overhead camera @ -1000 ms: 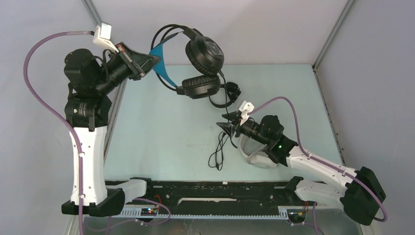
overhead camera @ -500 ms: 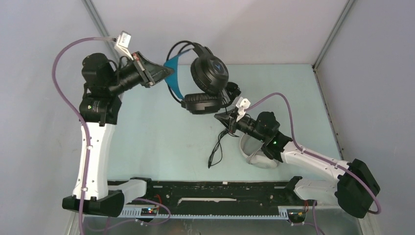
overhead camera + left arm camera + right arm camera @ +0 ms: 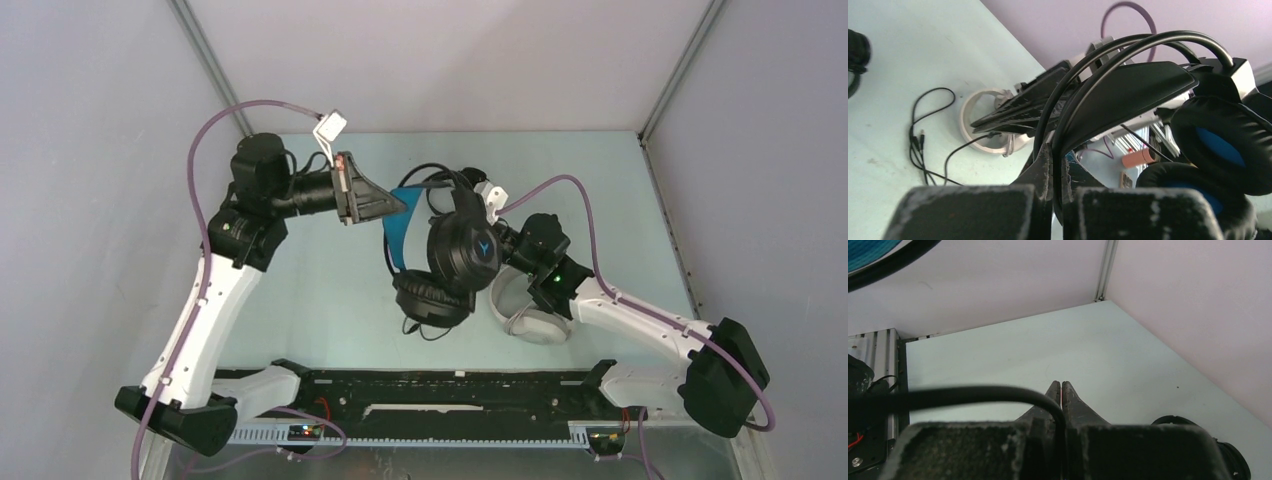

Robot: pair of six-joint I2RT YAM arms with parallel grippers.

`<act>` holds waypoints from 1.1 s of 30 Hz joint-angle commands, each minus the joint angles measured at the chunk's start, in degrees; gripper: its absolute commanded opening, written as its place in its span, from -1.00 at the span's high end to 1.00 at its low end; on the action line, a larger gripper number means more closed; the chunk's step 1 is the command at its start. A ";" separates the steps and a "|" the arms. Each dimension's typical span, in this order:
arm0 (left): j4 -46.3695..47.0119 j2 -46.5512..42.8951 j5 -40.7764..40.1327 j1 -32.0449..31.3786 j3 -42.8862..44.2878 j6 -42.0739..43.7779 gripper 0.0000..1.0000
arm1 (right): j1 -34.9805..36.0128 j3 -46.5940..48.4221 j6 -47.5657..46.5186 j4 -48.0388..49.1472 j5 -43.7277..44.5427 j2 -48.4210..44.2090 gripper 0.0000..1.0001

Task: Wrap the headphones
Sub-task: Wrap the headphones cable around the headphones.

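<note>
My left gripper [image 3: 1058, 152] is shut on the thin arch of the bulky black headphones [image 3: 463, 250], which hang above the middle of the table with their blue lining [image 3: 402, 230] showing. Their ear cups [image 3: 1220, 150] dangle to my right in the left wrist view. My right gripper [image 3: 1061, 386] is shut, with the black cable [image 3: 973, 392] running down between its fingers. In the top view that gripper is hidden behind the hanging ear cups. The white headphones [image 3: 528, 322] lie on the table under my right arm. A small black headset [image 3: 472, 183] lies just behind.
A loop of black cable [image 3: 923, 145] lies on the table beside the white headphones [image 3: 973, 117]. The black rail [image 3: 430, 385] with both arm bases runs along the near edge. Walls close the table at the back and both sides.
My left arm has swung the black headphones from the back left down towards the table's middle. My right gripper moved up behind them and closed on the cable.
</note>
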 commanded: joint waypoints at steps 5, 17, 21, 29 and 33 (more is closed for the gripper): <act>0.18 -2.42 7.92 -7.02 -3.36 6.83 1.00 | -0.95 3.30 -1.33 0.13 -0.71 0.14 1.00; -28.54 -2.09 -25.95 -10.04 -0.40 36.45 1.00 | -7.10 8.29 -6.99 -28.56 -6.03 -5.65 1.00; -30.77 -1.06 -37.40 -12.42 1.22 38.38 1.00 | -7.13 11.37 -7.72 -40.92 -5.72 -5.26 1.00; -32.52 1.31 -52.89 -17.74 0.64 40.77 1.00 | -6.33 17.50 -4.17 -51.03 -8.76 -4.21 1.00; -30.94 0.87 -57.73 -20.22 -0.97 41.87 1.00 | -6.40 22.80 -2.19 -56.57 -15.03 -1.93 1.00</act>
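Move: The left hand holds the headphones by the headband. The cable, pinched in the right hand, lies some 5 cm ahead, 7 cm right and 11 cm below it; the nearer ear cup is about 6 cm back, 8 cm right and level in height. From the right hand that ear cup is about 10 cm back, 1 cm right and 11 cm up, and the white headphones are 18 cm right, level fore and aft, 28 cm down. Left hand lowers the held headphones about 15 cm, fingers tipping down; right keeps the cable, drawing right and down. ##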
